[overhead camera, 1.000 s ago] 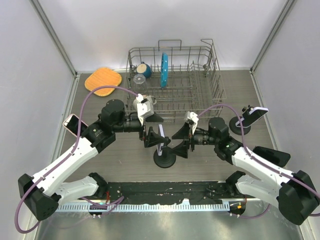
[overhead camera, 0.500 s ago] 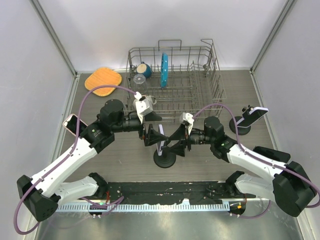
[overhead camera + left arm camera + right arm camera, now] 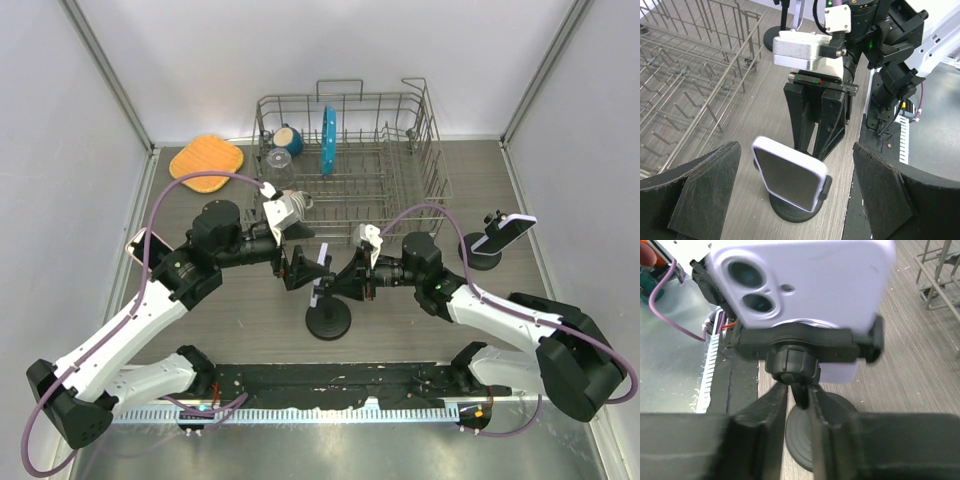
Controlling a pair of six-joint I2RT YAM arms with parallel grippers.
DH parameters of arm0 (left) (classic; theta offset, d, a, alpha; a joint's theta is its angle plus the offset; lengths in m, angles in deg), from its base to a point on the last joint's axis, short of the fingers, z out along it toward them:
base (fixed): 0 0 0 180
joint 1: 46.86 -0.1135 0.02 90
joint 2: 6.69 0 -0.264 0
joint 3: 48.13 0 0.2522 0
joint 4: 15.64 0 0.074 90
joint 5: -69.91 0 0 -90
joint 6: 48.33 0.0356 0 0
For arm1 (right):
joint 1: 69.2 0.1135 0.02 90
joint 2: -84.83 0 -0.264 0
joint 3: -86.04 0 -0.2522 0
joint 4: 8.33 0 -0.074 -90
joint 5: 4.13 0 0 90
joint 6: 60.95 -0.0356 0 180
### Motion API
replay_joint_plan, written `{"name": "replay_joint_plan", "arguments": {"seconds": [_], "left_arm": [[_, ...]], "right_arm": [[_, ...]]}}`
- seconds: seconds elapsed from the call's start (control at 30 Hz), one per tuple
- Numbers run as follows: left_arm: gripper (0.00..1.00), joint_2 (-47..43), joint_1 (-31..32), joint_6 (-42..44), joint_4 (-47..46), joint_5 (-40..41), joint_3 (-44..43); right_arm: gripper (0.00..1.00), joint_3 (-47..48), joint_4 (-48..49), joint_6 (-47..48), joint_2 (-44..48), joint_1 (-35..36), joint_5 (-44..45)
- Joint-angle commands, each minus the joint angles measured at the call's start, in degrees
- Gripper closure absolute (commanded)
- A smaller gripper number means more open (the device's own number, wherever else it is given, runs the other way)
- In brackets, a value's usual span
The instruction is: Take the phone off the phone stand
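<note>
A phone [image 3: 790, 177] in a pale lilac case stands clamped upright on a black phone stand [image 3: 790, 212] at mid-table, also seen as phone [image 3: 318, 285] on phone stand [image 3: 328, 322]. My left gripper [image 3: 795, 195] is open, its wide fingers [image 3: 705, 195] on either side of the phone's screen and apart from it; from above, the left gripper [image 3: 299, 272] is just left of the phone. My right gripper [image 3: 800, 412] is shut on the stand's thin stem [image 3: 801, 392], below the clamp [image 3: 805, 347] and the phone's back [image 3: 800, 280]. From above, the right gripper [image 3: 346, 285] is at the stand's right side.
A wire dish rack [image 3: 430, 170] at the back holds a blue plate [image 3: 328, 138] and a cup [image 3: 287, 137]. An orange cloth [image 3: 205, 160] lies back left. A second phone [image 3: 503, 228] sits on another stand at the right, and a pink phone [image 3: 143, 245] shows at the left.
My right gripper has moved left up to the stand and closed round its stem. The left arm has drawn slightly back to the left, still open.
</note>
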Motion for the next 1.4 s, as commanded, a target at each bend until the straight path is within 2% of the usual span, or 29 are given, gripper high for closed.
{"name": "replay_joint_plan", "arguments": {"seconds": [0.0, 0.07, 0.1, 0.13, 0.33, 0.43, 0.53, 0.63, 0.67, 0.8, 0.93, 1.37], "left_arm": [[0.01, -1.32, 0.14, -0.33, 0.72, 2.7, -1.13], [0.01, -1.58, 0.22, -0.42, 0.63, 3.76, -1.13], [0.01, -1.67, 0.22, -0.42, 0.72, 4.2, -1.13], [0.01, -1.58, 0.22, -0.51, 0.63, 5.34, -1.13], [0.01, -1.14, 0.75, -0.86, 0.11, 10.52, -0.42], [0.05, -0.53, 1.8, -0.95, 0.11, 14.38, -0.34], [0.09, 0.09, 3.65, -0.69, 0.11, 16.24, -0.07], [0.13, -0.52, 5.58, -0.42, 0.02, 21.24, 0.36], [0.14, -0.61, 6.11, -0.42, -0.5, 25.08, 0.54], [0.21, -1.32, 7.34, -0.68, -1.39, 32.13, 1.77], [0.27, -0.62, 9.36, -0.51, -1.48, 33.47, 1.86], [0.29, 0.7, 12.88, 1.69, -1.91, 36.46, 2.83]], "right_arm": [[0.79, 0.89, 5.49, -0.73, 1.33, 1.31, 3.28], [0.86, 0.02, 5.58, -0.64, 2.29, 2.01, 6.01], [0.95, -0.34, 5.75, -0.55, 3.43, 2.54, 9.94], [0.98, -0.78, 6.02, -0.55, 3.96, 3.59, 12.15], [0.99, -3.68, 6.64, 1.29, 8.18, 8.68, 27.27], [0.99, -4.38, 5.49, 4.37, 8.89, 13.17, 40.5], [0.99, -5.87, 7.24, 5.87, 8.72, 17.65, 49.32], [0.99, -6.14, 9.53, 9.29, 8.1, 21.95, 57.86], [0.99, -5.97, 10.14, 10.08, 8.01, 23.97, 61.62], [0.99, -5.18, 11.55, 13.24, 6.0, 27.76, 68.67], [0.99, -5.61, 14.98, 13.17, 3.54, 29.26, 72.38], [0.99, -4.3, 16.22, 12.02, 0.1, 31.02, 72.47]]}}
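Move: The right fingers are closing around the phone stand's neck, which is practically at their grasp point; the stand's base lies about 14 cm straight below. From the left hand, the phone's middle is roughly level front to back, some 4 cm right and 6 cm below. The striped mug in the rack is about 21 cm ahead of the left hand, 5 cm left and 22 cm below. The right hand finishes closing on the stand's neck and, keeping its pinch, swings clockwise by nearly 40 degrees while easing some 2 cm forward, turning the phone edge-on to the other gripper. Meanwhile the left hand goes about 3 cm forward and as far down towards the phone, turning some 20 degrees counter-clockwise and narrowing its still wide-open fingers to straddle the phone's line, without visible contact. ##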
